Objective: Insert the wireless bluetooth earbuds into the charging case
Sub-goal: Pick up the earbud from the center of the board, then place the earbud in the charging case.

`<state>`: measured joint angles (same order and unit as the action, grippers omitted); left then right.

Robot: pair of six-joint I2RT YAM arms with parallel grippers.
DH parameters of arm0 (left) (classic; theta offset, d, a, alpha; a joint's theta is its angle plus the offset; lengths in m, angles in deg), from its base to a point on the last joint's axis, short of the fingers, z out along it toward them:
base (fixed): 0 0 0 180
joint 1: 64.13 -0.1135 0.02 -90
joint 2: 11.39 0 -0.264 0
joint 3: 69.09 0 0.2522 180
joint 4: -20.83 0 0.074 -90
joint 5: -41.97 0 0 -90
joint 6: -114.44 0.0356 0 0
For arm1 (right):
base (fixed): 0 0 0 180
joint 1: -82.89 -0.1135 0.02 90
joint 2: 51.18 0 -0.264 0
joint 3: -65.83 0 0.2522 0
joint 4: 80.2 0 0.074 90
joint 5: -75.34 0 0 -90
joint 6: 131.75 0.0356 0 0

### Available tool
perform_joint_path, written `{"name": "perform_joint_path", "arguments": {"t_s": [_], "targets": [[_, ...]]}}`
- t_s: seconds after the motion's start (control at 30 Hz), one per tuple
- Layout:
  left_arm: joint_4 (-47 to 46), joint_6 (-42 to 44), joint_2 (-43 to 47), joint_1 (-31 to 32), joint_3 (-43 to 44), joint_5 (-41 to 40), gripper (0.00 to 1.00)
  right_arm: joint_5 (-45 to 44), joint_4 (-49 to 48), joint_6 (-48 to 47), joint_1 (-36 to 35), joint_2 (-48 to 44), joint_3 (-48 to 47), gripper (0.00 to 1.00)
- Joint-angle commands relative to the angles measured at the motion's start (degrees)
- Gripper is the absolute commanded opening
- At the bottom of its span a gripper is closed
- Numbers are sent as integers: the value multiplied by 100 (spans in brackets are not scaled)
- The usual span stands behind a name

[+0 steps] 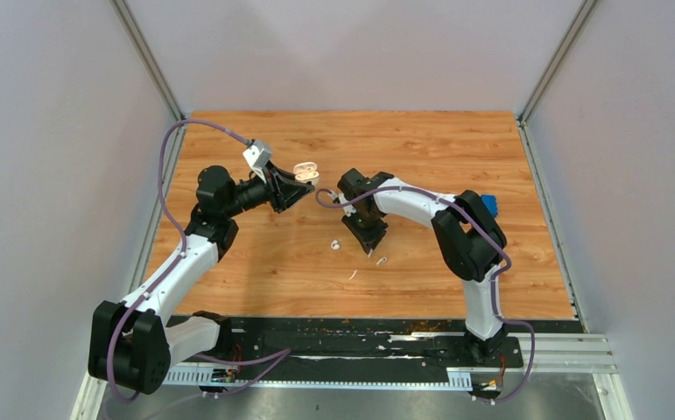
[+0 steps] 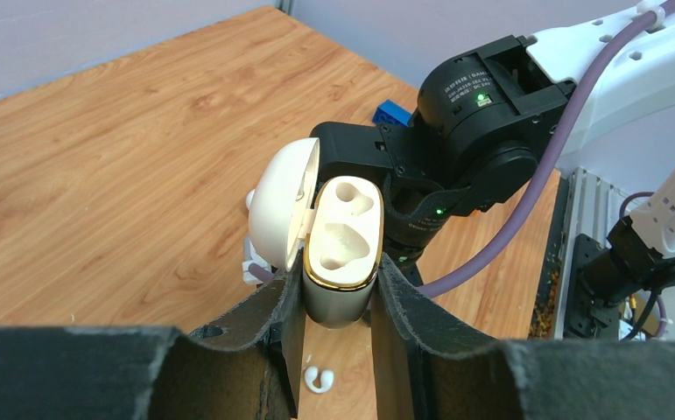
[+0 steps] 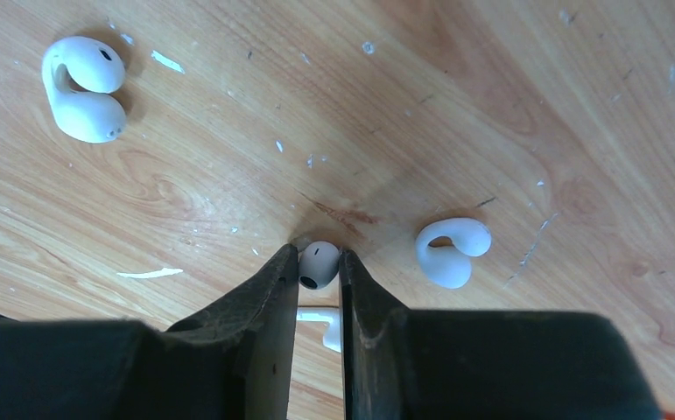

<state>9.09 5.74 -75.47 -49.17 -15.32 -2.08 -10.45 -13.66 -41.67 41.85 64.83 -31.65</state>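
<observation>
My left gripper is shut on the white charging case, held above the table. Its lid is open and both gold-rimmed cavities are empty. The case shows left of centre in the top view. My right gripper is down at the table, shut on a small round-headed earbud; a white stem shows between the fingers behind it. Two curled white earbuds lie loose, one close on the right and one far left. In the top view the right gripper sits between them.
A thin white sliver lies on the wood left of the right gripper. The right arm's black wrist stands close behind the held case. A blue block sits by the right arm. Small white specks dot the table.
</observation>
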Motion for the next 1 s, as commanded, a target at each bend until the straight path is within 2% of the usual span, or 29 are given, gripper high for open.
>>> {"name": "perform_joint_path", "arguments": {"t_s": [0.0, 0.33, 0.47, 0.6, 0.67, 0.97], "targets": [[-44, 190, 21, -25, 37, 41, 0, 52, -366, -533, 77, -461, -245, 0], [-915, -426, -518, -11, 471, 494, 0, 968, -717, -1424, 169, -2844, 507, 0], [-1420, -737, -738, 56, 587, 731, 0, 1239, -1815, -2021, 192, -3837, 778, 0], [-1789, -988, -904, 212, 678, 1000, 0, 1875, -3510, -2585, 164, -4800, 1156, 0], [-2017, -1101, -944, 323, 715, 1139, 0, 2075, -4101, -2886, 59, -4963, 1173, 0], [-2279, -1258, -775, 733, 870, 1459, 0, 2249, -5193, -4513, -735, -4892, 1135, 0]]}}
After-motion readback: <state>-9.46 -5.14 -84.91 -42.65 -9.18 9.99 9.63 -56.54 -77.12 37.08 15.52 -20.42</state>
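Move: Already between the right fingers is the picked earbud, down at the table; the open charging case it goes to, held by the left hand, lies about 13 cm left, 4 cm ahead and some 26 cm above. On the table, one earbud sits about 7 cm left and 2 cm ahead, another 2 cm right and 4 cm ahead, a third 2 cm right and 1 cm back. From the left hand, the pinched earbud is roughly 14 cm right, 4 cm back and 25 cm below. Lifting the pinched earbud off the table, the right hand rises fast by some 37 cm, then also swings about 7 cm left towards the case, its wrist tipping up from straight down until the level fingers point left. The left hand keeps its hold on the case and brings it to meet the earbud, about 5 cm right and nearly as much up, then a little back, turning some 20 degrees clockwise. ##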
